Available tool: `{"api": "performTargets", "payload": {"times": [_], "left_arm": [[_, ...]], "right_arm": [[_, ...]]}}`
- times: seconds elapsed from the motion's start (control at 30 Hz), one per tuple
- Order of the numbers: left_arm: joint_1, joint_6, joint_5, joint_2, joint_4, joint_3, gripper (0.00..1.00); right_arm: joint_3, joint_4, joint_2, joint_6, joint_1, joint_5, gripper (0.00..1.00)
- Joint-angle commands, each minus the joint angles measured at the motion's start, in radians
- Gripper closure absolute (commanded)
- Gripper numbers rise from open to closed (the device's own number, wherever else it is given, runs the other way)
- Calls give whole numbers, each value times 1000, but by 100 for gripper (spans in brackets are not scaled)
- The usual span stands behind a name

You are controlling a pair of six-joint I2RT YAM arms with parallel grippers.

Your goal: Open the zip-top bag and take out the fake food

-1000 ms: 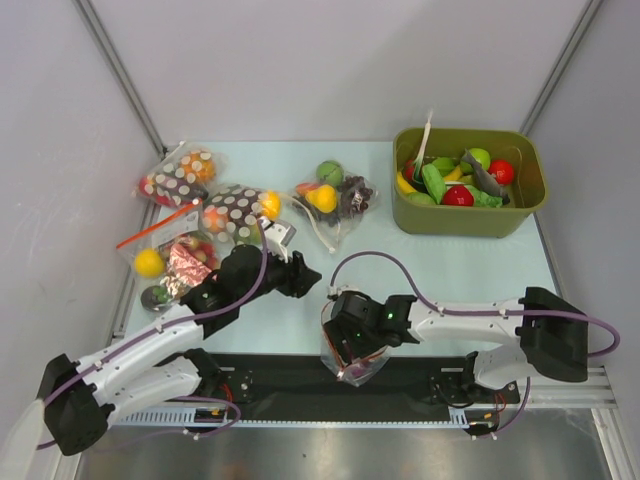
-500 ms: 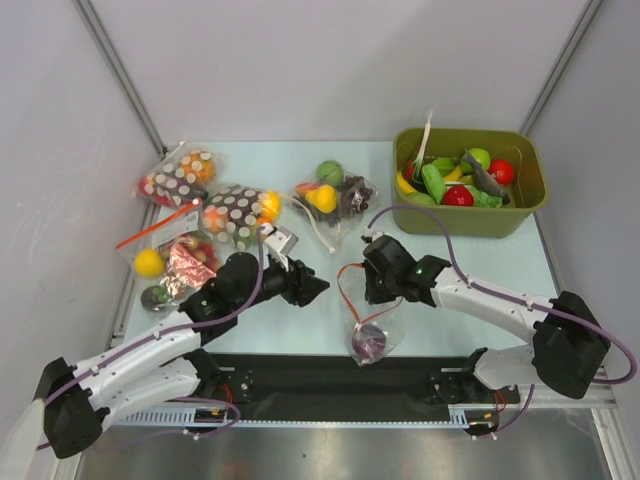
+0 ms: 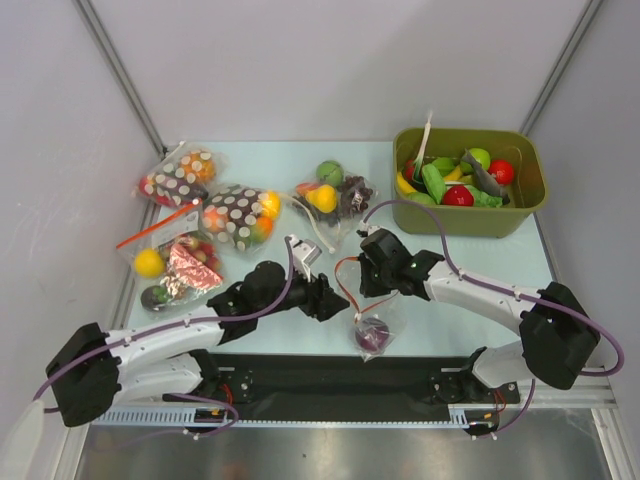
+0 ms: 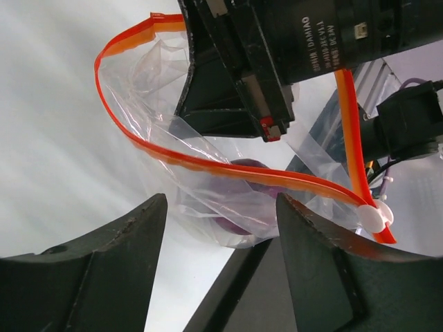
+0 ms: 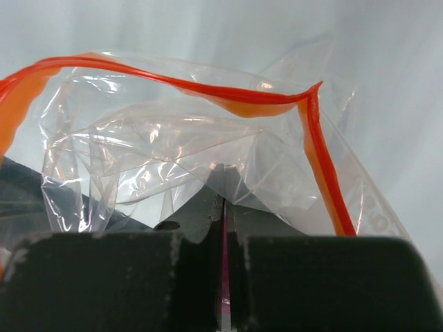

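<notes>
My right gripper (image 3: 374, 278) is shut on the clear wall of the zip-top bag (image 3: 383, 316), just under its red-orange zip strip (image 5: 208, 91). The bag hangs from it near the table's front edge with its mouth gaping. One round purple piece of fake food (image 3: 372, 336) lies in the bottom of the bag. In the right wrist view the gripper (image 5: 225, 174) pinches crinkled plastic. My left gripper (image 3: 336, 306) is open, close to the bag's left side. In the left wrist view its fingers (image 4: 104, 266) frame the purple piece (image 4: 243, 202) without touching the bag (image 4: 149, 111).
An olive bin (image 3: 470, 217) at the back right holds several toy food pieces. On the left lie two brown white-dotted bags (image 3: 236, 214), a bag with a yellow ball (image 3: 168, 268), and further back a bag with a green ball (image 3: 333, 196).
The right gripper closed on the bag and carried it away from the near edge. The left gripper moved right toward the bag and opened wider.
</notes>
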Motion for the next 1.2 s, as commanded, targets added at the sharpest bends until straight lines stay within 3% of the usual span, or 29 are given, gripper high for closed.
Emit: {"api": "performTargets", "payload": {"times": [0.0,0.13,0.2,0.23,0.37,0.57,0.87,1.0,1.17], "left_arm": [[-5,-56,-7,40,79,19,30],[-5,-74,20,83,144,15,30],[-5,-86,34,100,177,8,48],[-5,-89,40,105,177,8,48],[-5,-83,39,125,209,16,76],[-5,-53,14,166,210,45,99],[7,-1,-32,204,175,103,100],[24,18,-32,206,172,117,100],[27,36,-35,207,160,134,100]], "right_arm": [[31,30,-10,-14,11,2,100],[33,31,-19,-14,16,2,100],[33,27,-30,-14,17,-2,100],[34,22,-35,-14,19,-2,100],[33,-18,-62,-22,22,-5,100],[7,-100,-123,-24,37,-15,92],[-7,-234,-186,9,88,-33,69],[-21,-262,-196,9,91,-74,54],[-58,-259,-183,22,97,-103,47]]}}
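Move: The left hand's open fingers are aimed at the orange zip edge on the left side of the bag's mouth, about 3 cm to its right, 1 cm ahead and 1 cm lower. From that hand the white zip slider is about 4 cm back, 3 cm right and 3 cm down. The right hand, shut on the bag's film, has the purple onion inside the bag some 8 cm back, 2 cm right and 4 cm below. The left fingers pinch the bag at its left zip edge, closing fully as the hand eases about 2 cm right and slightly down, then carry on some 3 cm forward, rising a little. Once they are shut, the right hand frees the film it was pinching, rises about 2 cm and draws back some 7 cm towards the onion, opening to about half and dipping at the end. ##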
